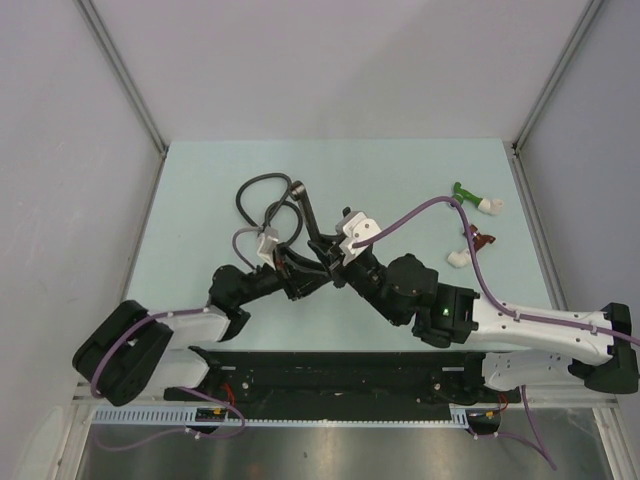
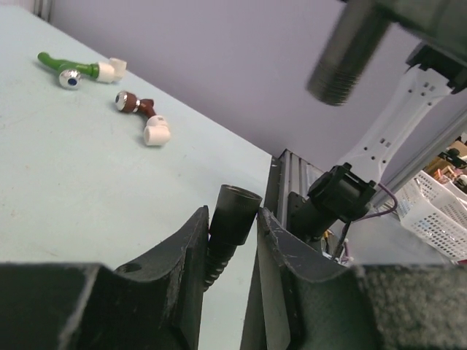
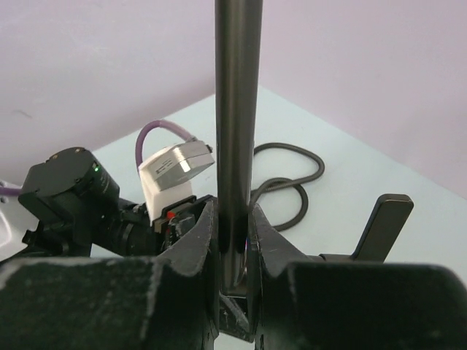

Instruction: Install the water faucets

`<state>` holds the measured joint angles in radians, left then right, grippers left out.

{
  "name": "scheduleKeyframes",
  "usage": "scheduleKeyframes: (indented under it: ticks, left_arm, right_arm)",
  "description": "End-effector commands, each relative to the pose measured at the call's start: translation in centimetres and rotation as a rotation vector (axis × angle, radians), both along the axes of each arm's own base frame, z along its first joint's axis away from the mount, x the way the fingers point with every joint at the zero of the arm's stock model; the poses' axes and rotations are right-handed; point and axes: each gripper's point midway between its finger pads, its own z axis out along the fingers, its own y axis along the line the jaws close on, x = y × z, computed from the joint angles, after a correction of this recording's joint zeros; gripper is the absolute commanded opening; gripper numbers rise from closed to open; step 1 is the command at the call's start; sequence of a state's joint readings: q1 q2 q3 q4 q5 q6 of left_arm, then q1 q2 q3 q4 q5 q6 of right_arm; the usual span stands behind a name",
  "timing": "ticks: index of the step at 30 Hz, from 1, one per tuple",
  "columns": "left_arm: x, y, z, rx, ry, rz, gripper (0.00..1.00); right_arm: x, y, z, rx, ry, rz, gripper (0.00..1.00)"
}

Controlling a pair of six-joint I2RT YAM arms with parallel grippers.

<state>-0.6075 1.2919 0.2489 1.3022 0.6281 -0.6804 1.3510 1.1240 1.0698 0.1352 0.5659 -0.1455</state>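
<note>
The water faucet, slim and dark grey-brown, is held above the table's middle. My right gripper is shut on its long straight arm, which rises straight up between the jaws. My left gripper is shut on the black end nut of the flexible hose. A threaded stub of the faucet hangs blurred above and to the right of that nut, apart from it. Both grippers meet near the table's centre, the left gripper below the right gripper.
The hose's coil lies on the table behind the grippers. A green fitting and a dark-red fitting, both with white ends, lie at the right. A white basket stands off the table's front edge.
</note>
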Motion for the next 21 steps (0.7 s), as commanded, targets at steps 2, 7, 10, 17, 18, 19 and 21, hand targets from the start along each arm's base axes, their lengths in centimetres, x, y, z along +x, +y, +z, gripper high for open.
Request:
scheduleKeyframes:
  ticks: [2, 7, 10, 17, 18, 19, 21]
  left_arm:
    - [-4.7, 2.8, 10.7, -0.310, -0.455, 0.015, 0.35]
    - [-6.6, 4.5, 12.3, -0.365, -0.526, 0.041, 0.35]
    - [-7.2, 5.3, 12.8, -0.389, -0.551, 0.059, 0.34]
    - [-7.6, 5.9, 13.1, -0.406, -0.560, 0.074, 0.34]
    - [-7.6, 5.9, 13.1, -0.409, -0.559, 0.073, 0.34]
    - [-7.7, 5.9, 13.2, -0.411, -0.560, 0.074, 0.34]
    - [-8.0, 6.1, 13.4, -0.419, -0.567, 0.074, 0.34]
  right_arm:
    - [-1.7, 0.2, 5.5, 0.219, -0.063, 0.078, 0.00]
    - [-2.8, 0.9, 5.9, 0.247, -0.058, 0.133, 0.00]
    - [-3.6, 1.3, 6.2, 0.265, -0.059, 0.164, 0.00]
    - [-5.0, 2.0, 6.8, 0.296, -0.055, 0.228, 0.00]
    - [-5.2, 2.0, 6.8, 0.301, -0.051, 0.233, 0.00]
    - [-5.3, 2.2, 6.7, 0.298, -0.049, 0.240, 0.00]
    - [-5.3, 2.2, 6.6, 0.301, -0.044, 0.241, 0.00]
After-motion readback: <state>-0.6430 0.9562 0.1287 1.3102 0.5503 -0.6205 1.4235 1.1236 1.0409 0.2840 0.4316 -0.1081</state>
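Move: From the left gripper, with the hose end standing up out of its fingers, the faucet's threaded inlet is about 7 cm higher and 5 cm nearer the base, level sideways. The lever handle is roughly 1 cm ahead, 4 cm right and 14 cm up; the hose coil lies some 27 cm ahead, 15 cm left and 17 cm below. From the right gripper, which grips the upright spout, the hose end is about 5 cm ahead, level sideways and 14 cm below. Bring the left gripper up about 5 cm while drawing it back and a little left, rolling the wrist some 15 degrees so the hose end's mouth leans back towards the faucet's inlet; keep the hose pinched. Meanwhile carry the gripped faucet back and left about 5 cm with the right gripper, lifting slightly and turning it counter-clockwise. Ease both hands to a near stop. ##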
